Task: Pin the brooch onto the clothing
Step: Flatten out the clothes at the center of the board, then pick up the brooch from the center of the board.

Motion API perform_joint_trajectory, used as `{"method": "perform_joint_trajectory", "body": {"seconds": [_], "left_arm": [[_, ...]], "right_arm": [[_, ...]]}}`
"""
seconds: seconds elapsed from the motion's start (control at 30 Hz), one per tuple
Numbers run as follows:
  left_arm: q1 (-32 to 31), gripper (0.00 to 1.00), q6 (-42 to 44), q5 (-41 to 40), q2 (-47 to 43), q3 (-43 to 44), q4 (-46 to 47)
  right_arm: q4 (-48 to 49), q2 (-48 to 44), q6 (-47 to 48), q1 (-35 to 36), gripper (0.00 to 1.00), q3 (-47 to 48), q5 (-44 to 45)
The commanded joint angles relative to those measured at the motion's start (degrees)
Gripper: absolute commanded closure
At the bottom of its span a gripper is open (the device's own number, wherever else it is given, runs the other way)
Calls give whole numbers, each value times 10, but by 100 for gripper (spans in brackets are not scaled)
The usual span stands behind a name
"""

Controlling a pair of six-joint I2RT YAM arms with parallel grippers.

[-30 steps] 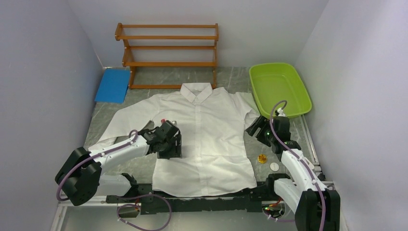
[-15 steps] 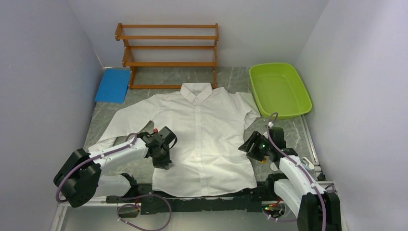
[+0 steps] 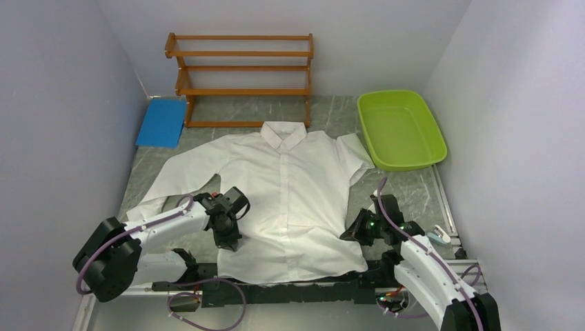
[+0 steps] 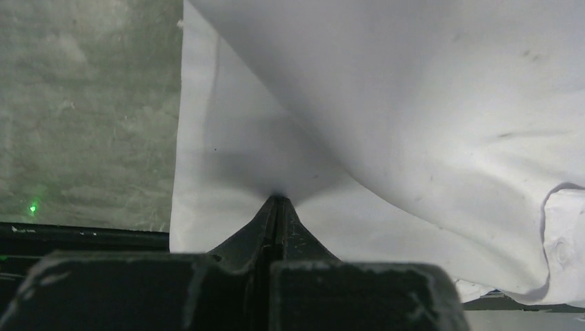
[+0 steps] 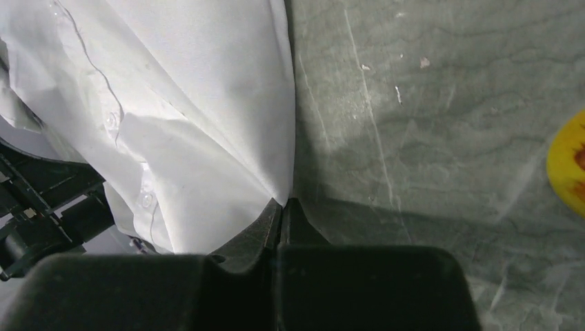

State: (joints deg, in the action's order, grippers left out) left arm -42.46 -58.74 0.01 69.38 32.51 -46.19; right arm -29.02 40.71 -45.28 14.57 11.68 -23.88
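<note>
The clothing, a white collared shirt point(image 3: 296, 186), lies flat, front up, on the grey table. My left gripper point(image 3: 228, 240) is at its lower left edge. In the left wrist view that gripper point(image 4: 278, 198) is shut on the shirt point(image 4: 414, 103), whose fabric rises to a peak at the tips. My right gripper point(image 3: 350, 235) is at the lower right edge. In the right wrist view it point(image 5: 284, 202) is shut on the hem of the shirt point(image 5: 193, 103). The yellow brooch point(image 5: 570, 163) lies on the table just right of it. My right arm hides the brooch in the top view.
A wooden rack point(image 3: 241, 76) stands at the back, with a blue pad point(image 3: 162, 122) to its left. A green tub point(image 3: 400, 131) sits at the back right. A black rail point(image 3: 276, 289) runs along the near edge. Walls close in both sides.
Both grippers came down toward the near edge and shut on the shirt's two sides. The right sleeve still lies out toward the green tub. My right arm now covers the brooch in the top view.
</note>
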Motion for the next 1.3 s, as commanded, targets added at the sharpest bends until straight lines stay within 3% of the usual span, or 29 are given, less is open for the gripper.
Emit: {"method": "perform_joint_trajectory", "body": {"seconds": [0.0,0.13,0.23,0.33,0.37,0.43,0.5,0.57,0.67,1.0,1.27], "left_arm": [[-4,97,-56,13,-24,-30,-58],[-10,97,-84,3,-78,-20,-101],[-13,97,-75,1,-113,6,-102],[-12,97,-39,-22,-134,46,-94],[-13,95,-22,-26,-140,61,-85],[-13,81,11,-30,-154,76,-64],[-13,52,38,-32,-171,84,-34],[-12,31,59,-22,-184,81,6],[-12,15,84,-1,-181,66,96],[-13,7,147,109,-27,85,301],[-16,8,167,143,82,123,385]], "right_arm": [[-77,-44,-7,4,100,8,18],[-85,-61,5,5,97,19,26],[-67,-56,24,5,79,36,22],[-64,-48,38,6,48,61,46],[-51,-48,35,5,45,64,42],[-32,-50,28,5,42,70,35],[-24,-48,28,5,38,87,47],[-26,-43,37,6,36,109,70],[-16,-31,33,6,29,126,96],[-15,21,34,-6,30,167,190],[-79,3,-5,-83,25,181,262]]}}
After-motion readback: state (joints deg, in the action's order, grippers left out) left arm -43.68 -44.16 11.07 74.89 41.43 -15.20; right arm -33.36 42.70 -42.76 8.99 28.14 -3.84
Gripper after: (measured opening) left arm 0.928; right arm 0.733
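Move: Both hands already have shut fingertips on the shirt's lower part, the cloth about at their level. From the left hand, the lower left corner is about 8 cm back and 3 cm left; the button strip is some 15 cm right and 2 cm ahead. From the right hand, pinching the shirt's right edge, the lower right corner is about 8 cm back and 6 cm right; the yellow disc lies 9 cm right and 3 cm ahead. The left fingers, still on the cloth near the lower left corner, drag back about 3 cm, while the right ones ease back barely 1 cm with the side edge. Both then let go and open: the left swings forward and some 14 cm right from there, rising to hover over the button strip, fingers tilting forward and right; the right lifts about 7 cm, goes forward 9 and veers right. ##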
